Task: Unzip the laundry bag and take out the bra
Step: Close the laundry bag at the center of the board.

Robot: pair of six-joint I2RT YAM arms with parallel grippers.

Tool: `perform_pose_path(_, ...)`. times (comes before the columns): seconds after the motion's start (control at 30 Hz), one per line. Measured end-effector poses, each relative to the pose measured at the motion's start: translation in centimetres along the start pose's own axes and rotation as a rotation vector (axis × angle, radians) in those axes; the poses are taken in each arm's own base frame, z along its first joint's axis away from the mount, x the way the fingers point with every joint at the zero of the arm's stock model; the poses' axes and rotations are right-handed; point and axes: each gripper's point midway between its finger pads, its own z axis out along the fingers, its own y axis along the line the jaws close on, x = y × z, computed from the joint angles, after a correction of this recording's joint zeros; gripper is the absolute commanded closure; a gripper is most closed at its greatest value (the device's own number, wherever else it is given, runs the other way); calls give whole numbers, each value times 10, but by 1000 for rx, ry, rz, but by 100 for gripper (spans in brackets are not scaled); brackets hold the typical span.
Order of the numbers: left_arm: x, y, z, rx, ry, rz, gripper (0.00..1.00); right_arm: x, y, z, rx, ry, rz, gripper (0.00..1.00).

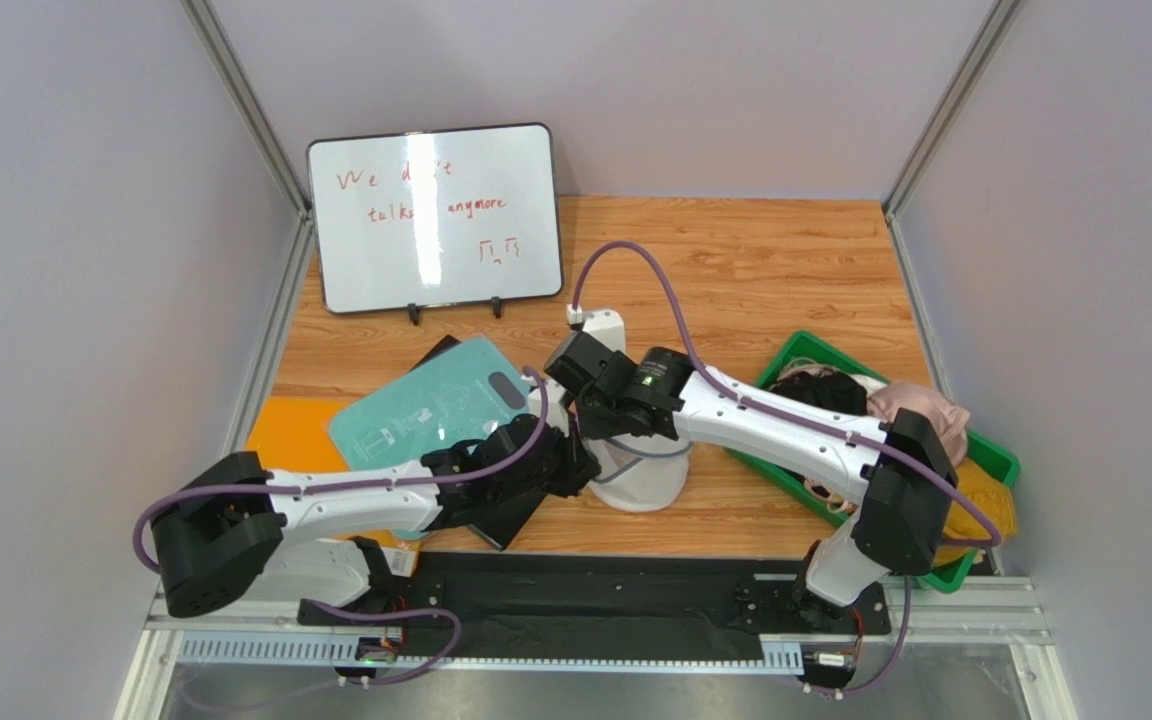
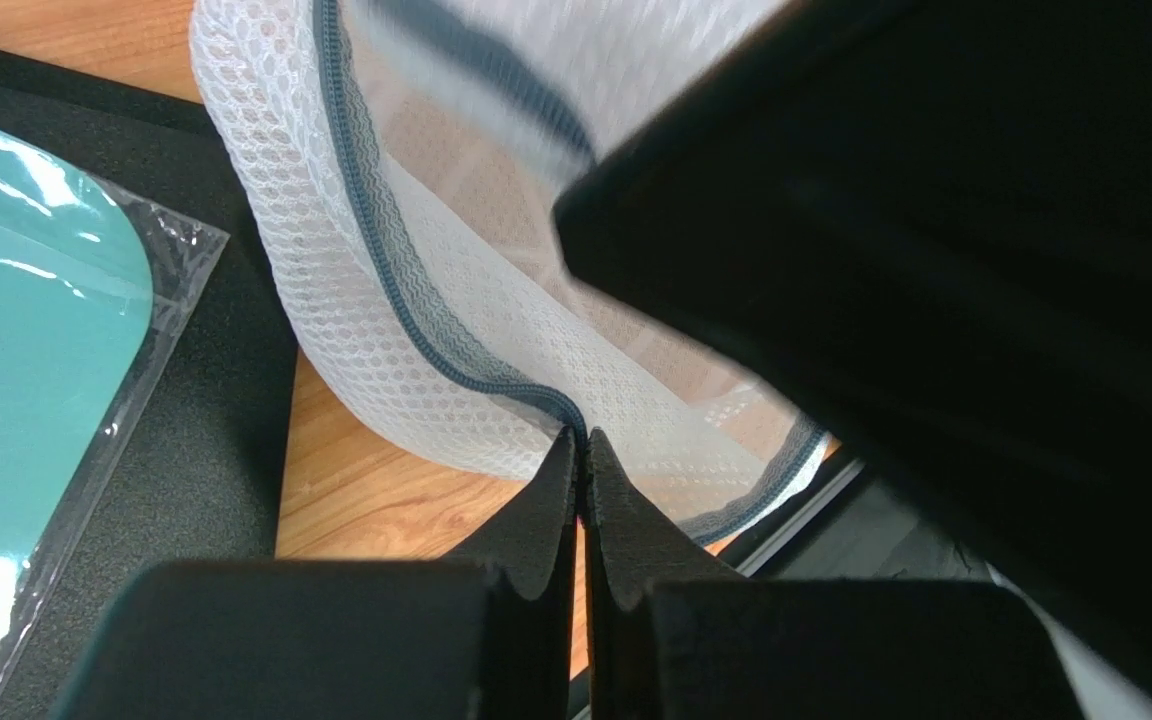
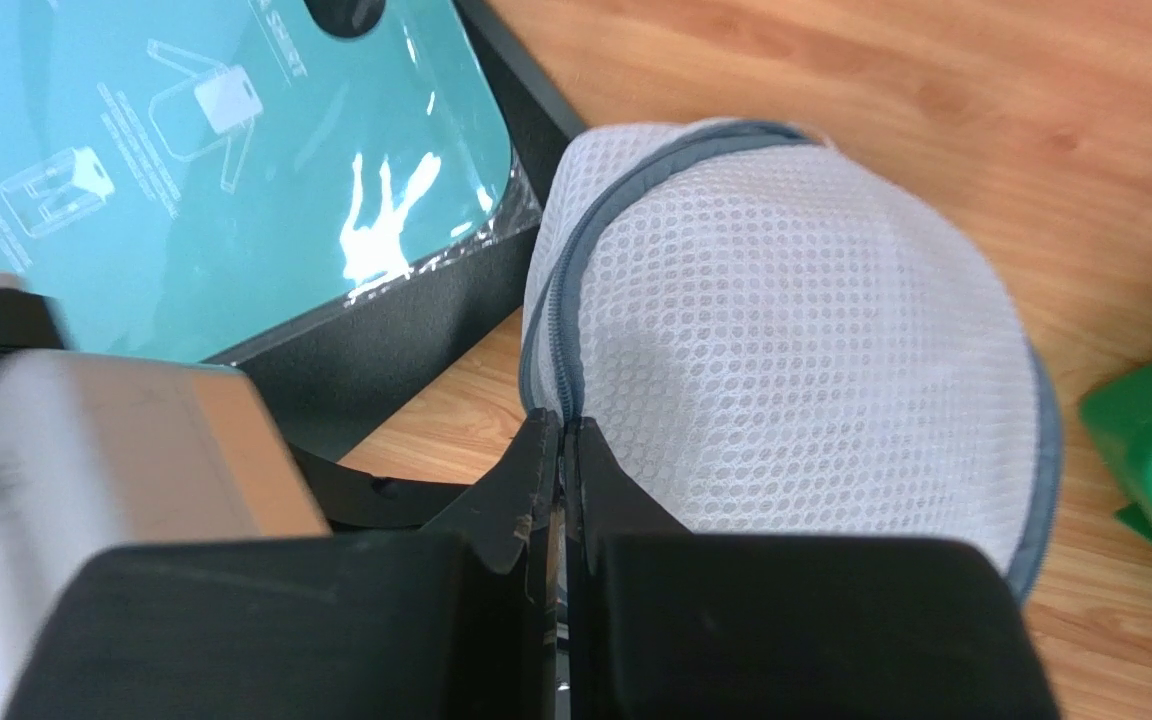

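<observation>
The laundry bag (image 1: pixel 654 477), a round white mesh pouch with a grey-blue zip rim, stands on the wooden table between both arms. My left gripper (image 1: pixel 588 459) is shut, its tips (image 2: pixel 582 438) pinching the zip band at the bag's (image 2: pixel 432 345) lower edge. My right gripper (image 1: pixel 593 425) is shut too, its tips (image 3: pixel 560 420) closed on the zip line at the near left side of the bag's (image 3: pixel 793 345) domed lid. The zip looks closed in the right wrist view. The bra is hidden; only a faint pinkish tint shows through the mesh.
A teal packaged board (image 1: pixel 432 413) lies on a black pad just left of the bag. A whiteboard (image 1: pixel 435 218) stands at the back. The green bin (image 1: pixel 988 465) at the right holds a black garment (image 1: pixel 823 393) and pinkish-beige cloth (image 1: pixel 928 413).
</observation>
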Motion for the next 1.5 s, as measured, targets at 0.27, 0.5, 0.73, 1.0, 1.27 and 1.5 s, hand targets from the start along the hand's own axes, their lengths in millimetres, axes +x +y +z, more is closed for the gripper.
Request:
perform_pose_path(0.27, -6, 7, -17, -26, -29, 4, 59, 33, 7, 14, -61, 57, 35, 100)
perform_pose_path(0.5, -34, -2, -58, 20, -128, -19, 36, 51, 5, 22, -67, 88, 52, 100)
perform_pose_path(0.73, -36, 18, -78, -57, -148, -21, 31, 60, 12, 22, -95, 97, 56, 81)
perform_pose_path(1.0, -36, 56, -78, -185, -130, -45, 29, 62, 22, 6, -147, 88, 49, 24)
perform_pose_path(1.27, -49, 76, -89, -235, -167, -66, 26, 54, 26, -27, -219, 43, 27, 16)
perform_pose_path(1.5, -50, 88, -91, -265, -155, -64, 21, 53, 17, -47, -230, 28, 9, 6)
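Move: Both hands pinch the laundry bag, the left on its near-left rim, the right on the free edge of its lid. The bag's middle lies some 5 cm right of the left hand, 2 cm ahead and 4 cm below; from the right hand it's about 4 cm right, 3 cm back and 9 cm down. The teal folding board is roughly 23 cm left of the left hand and 8 cm ahead; the green basket is about 38 cm right of the right hand, 4 cm back. The left fingers open and let go of the bag's rim, lift off about 6 cm, then swing some 13 cm left towards the folding board, sinking partway and turning roughly 15 degrees counter-clockwise. Meanwhile the right hand keeps its pinch and draws the lid's edge about 5 cm down and 4 cm back onto the bag's mouth; then its fingers open wide and it rises back to starting height, easing farther back. ##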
